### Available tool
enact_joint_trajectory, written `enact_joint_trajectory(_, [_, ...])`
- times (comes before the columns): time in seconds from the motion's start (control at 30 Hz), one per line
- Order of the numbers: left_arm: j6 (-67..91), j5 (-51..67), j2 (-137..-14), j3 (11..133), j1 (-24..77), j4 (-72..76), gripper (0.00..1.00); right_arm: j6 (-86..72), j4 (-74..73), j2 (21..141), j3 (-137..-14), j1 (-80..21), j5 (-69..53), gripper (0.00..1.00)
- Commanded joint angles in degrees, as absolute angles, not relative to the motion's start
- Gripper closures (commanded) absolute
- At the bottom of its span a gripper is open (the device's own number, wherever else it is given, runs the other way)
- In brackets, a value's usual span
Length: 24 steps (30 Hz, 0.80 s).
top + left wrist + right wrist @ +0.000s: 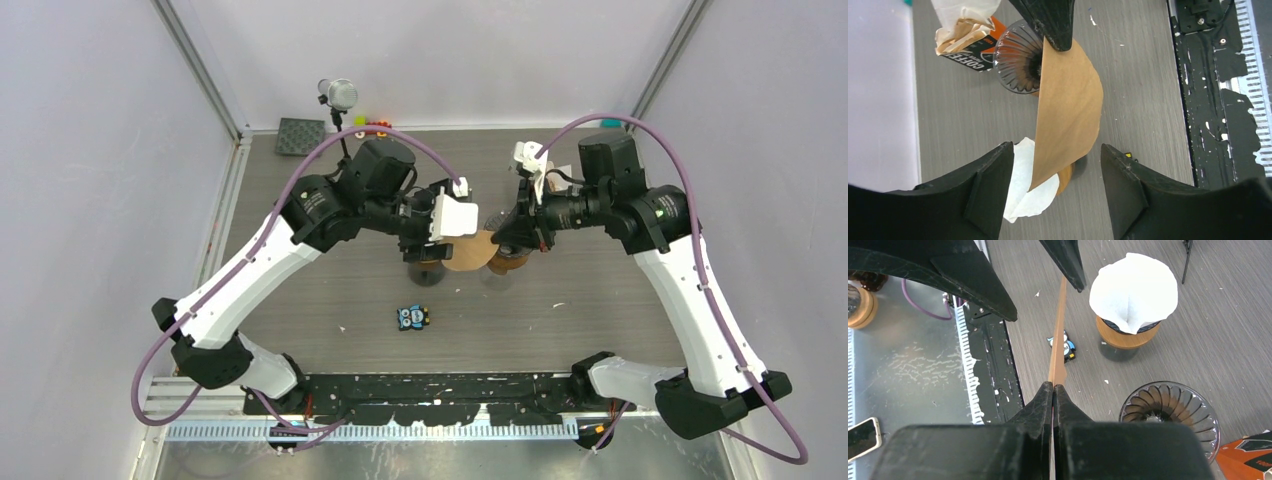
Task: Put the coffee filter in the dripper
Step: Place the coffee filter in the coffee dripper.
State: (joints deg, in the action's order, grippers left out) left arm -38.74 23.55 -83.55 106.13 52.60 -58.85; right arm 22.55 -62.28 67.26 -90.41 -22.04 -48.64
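A brown paper coffee filter (1068, 110) hangs in the air between the two grippers. My right gripper (1053, 387) is shut on one end of it, and the filter (1058, 335) shows edge-on in the right wrist view. My left gripper (1057, 148) is open; its fingers (983, 195) straddle the filter's other end without touching it. Below stands an empty ribbed glass dripper (1170, 412). Beside it a second dripper with a wooden collar (1128, 337) holds a white filter (1133, 290). From above, the brown filter (467, 252) hides only a small part of both drippers.
An orange pack of coffee filters (968, 35) lies beyond the glass dripper. A small owl figure (412, 318) sits on the table in front. A microphone on a stand (340, 95) is at the back. A phone (863, 437) lies on the metal ledge.
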Motion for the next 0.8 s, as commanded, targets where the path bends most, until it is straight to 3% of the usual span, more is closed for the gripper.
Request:
enact_joint_trajectory(0.0, [-39.98,28.15,-82.72,104.92,52.73,-57.87,0.37,25.32,-62.35,66.88,-89.92,-22.72,-50.76,1.00])
enact_joint_trajectory(0.13, [-38.50,29.34,-84.22,105.27,52.73,-57.85,0.47,25.71,-62.42,66.62,-89.83,-22.80,-50.37,1.00])
enact_joint_trajectory(0.43, [-36.79,30.51,-86.38,104.78,52.74,-56.61,0.52,26.46,-62.37,66.07,-89.18,-22.80,-49.88,1.00])
enact_joint_trajectory(0.77, [-33.99,32.92,-87.84,104.94,52.73,-54.91,0.69,25.79,-61.03,66.33,-88.16,-22.85,-49.65,1.00])
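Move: Between the two hands hangs the coffee filter, its middle about 5 cm to the left hand's right, 1 cm back and 2 cm below. From the left hand, the white-lined dripper stands some 6 cm ahead, 2 cm left and 15 cm below; the glass dripper is 6 cm ahead, 13 cm right, equally low. For the right hand, which pinches the filter, its middle is 5 cm left, 1 cm back and 2 cm lower. Bringing its half-open fingers around the filter's free end, the left hand sinks about 2.5 cm and slides some 2 cm right towards the right hand, easing back 1 cm. Its wrist turns slightly and the fingers narrow to about half their gap, one on each side of the paper, without shutting. The right hand keeps its pinch and lowers about 1 cm. ##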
